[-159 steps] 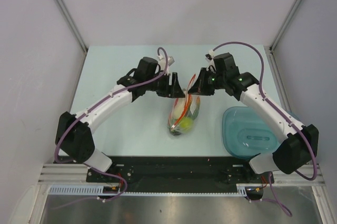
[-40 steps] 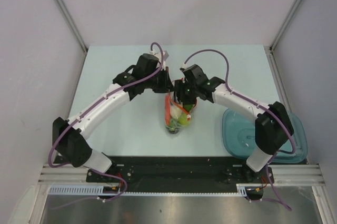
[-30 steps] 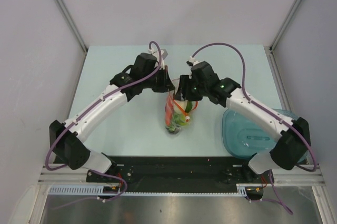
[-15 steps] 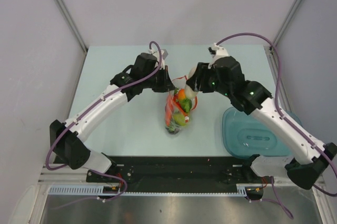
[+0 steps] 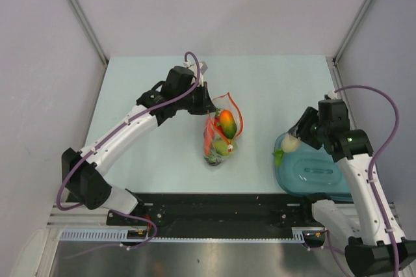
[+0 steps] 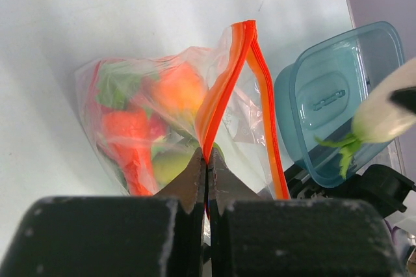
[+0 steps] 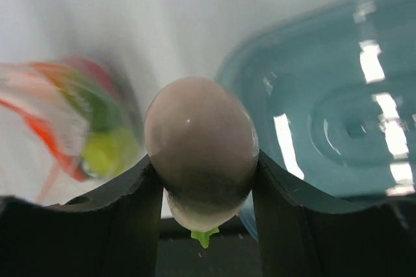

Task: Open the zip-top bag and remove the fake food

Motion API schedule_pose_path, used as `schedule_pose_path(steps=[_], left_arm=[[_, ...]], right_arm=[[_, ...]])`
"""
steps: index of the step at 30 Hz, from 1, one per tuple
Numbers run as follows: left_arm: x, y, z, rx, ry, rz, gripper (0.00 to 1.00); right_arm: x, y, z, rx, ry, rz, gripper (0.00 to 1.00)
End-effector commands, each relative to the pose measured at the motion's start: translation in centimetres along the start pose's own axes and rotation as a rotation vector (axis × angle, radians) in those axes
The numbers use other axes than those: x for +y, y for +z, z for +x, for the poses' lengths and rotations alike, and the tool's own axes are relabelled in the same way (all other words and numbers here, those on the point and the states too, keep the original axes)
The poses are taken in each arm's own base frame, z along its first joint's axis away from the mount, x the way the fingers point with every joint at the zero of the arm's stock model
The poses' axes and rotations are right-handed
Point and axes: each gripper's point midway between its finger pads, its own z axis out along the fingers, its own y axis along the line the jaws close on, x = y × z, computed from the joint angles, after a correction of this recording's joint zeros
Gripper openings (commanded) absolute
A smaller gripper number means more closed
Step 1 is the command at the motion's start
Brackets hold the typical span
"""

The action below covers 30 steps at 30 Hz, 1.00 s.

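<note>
The zip-top bag [image 5: 220, 139] lies mid-table with its red-orange zip strip [image 6: 224, 88] spread open. My left gripper [image 5: 207, 109] is shut on one side of that strip [image 6: 208, 158], holding the mouth up. Fake food is still inside: an orange piece [image 5: 226, 121], a green fruit [image 5: 223, 149] and a carrot [image 6: 127, 140]. My right gripper [image 5: 296, 139] is off to the right, shut on the white radish [image 7: 200, 144], which hangs at the left edge of the teal tray [image 5: 318, 173], green leaves pointing down [image 5: 279, 157].
The teal oval tray [image 7: 338, 95] sits at the table's near right corner. Grey walls close in the table on the left, the far side and the right. The black rail with the arm bases [image 5: 214, 215] runs along the near edge.
My right gripper has lifted the white radish out of the bag's mouth and swung right to the teal tray's edge. The left gripper has closed on the zip strip.
</note>
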Motion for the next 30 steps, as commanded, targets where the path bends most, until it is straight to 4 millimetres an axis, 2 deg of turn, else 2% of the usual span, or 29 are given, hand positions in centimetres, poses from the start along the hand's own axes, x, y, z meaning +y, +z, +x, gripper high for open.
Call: schedule_pose_path(steps=[1, 4, 9, 14, 16, 18, 21, 24, 26, 27, 28, 30], left_arm=[[-1.1, -1.5, -0.8, -0.042, 0.030, 0.042, 0.00], [-0.8, -1.7, -0.4, -0.038, 0.027, 0.034, 0.00], [-0.8, -1.6, 0.1, -0.024, 0.018, 0.043, 0.00], [-0.8, -2.2, -0.1, -0.045, 0.018, 0.039, 0.00], [-0.7, -2.4, -0.3, -0.057, 0.021, 0.031, 0.00], [-0.7, -2.5, -0.3, -0.063, 0.019, 0.029, 0.00], [-0.8, -2.6, -0.3, -0.072, 0.011, 0.038, 0.00], [-0.7, -2.3, -0.3, -0.072, 0.001, 0.038, 0.00], [-0.9, -2.2, -0.2, -0.071, 0.001, 0.049, 0.00], [-0.9, -2.1, -0.2, -0.069, -0.004, 0.050, 0.00], [-1.0, -2.0, -0.3, -0.072, -0.004, 0.053, 0.00], [-1.0, -1.8, -0.2, -0.066, -0.007, 0.057, 0.00]], right_arm=[[-4.0, 0.5, 5.8, 0.264, 0.027, 0.132, 0.33], [-6.0, 0.7, 7.2, 0.310, 0.019, 0.221, 0.34], [-7.6, 2.2, 7.2, 0.323, -0.046, 0.299, 0.37], [-7.2, 3.8, 7.7, 0.353, -0.134, 0.335, 0.40], [-7.1, 4.4, 8.8, 0.397, -0.193, 0.360, 0.42], [-7.0, 5.0, 10.2, 0.442, -0.248, 0.381, 0.47], [-7.4, 5.5, 10.8, 0.465, -0.284, 0.436, 0.54], [-7.3, 5.8, 11.0, 0.485, -0.286, 0.433, 0.64], [-7.2, 5.7, 11.0, 0.487, -0.290, 0.431, 0.76], [-7.0, 5.7, 10.9, 0.484, -0.291, 0.423, 0.77], [-6.9, 5.6, 10.8, 0.481, -0.291, 0.418, 0.83], [-6.2, 5.3, 10.2, 0.469, -0.298, 0.396, 0.84]])
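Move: The right hand holds the white radish, green leaf hanging, over the bin's far left corner. The blue bin's middle lies about 8 cm back, 12 cm to the right and 18 cm down. The zip-top bag stands some 24 cm to the hand's left, about level with it and 13 cm lower. From the left hand, shut on the bag's orange zip edge, the bin is roughly 15 cm back, 38 cm right and 20 cm down. The right hand lowers the held radish about 13 cm into the left end of the blue bin, first coming back some 5 cm as it sinks, and tips down by about 35 degrees, with a slight roll, until the fingers point almost straight down; there it stops and opens the half-open fingers wide, letting go of the radish. The left hand keeps its shut grip on the bag's orange zip edge and eases a centimetre or two back and to the left. ##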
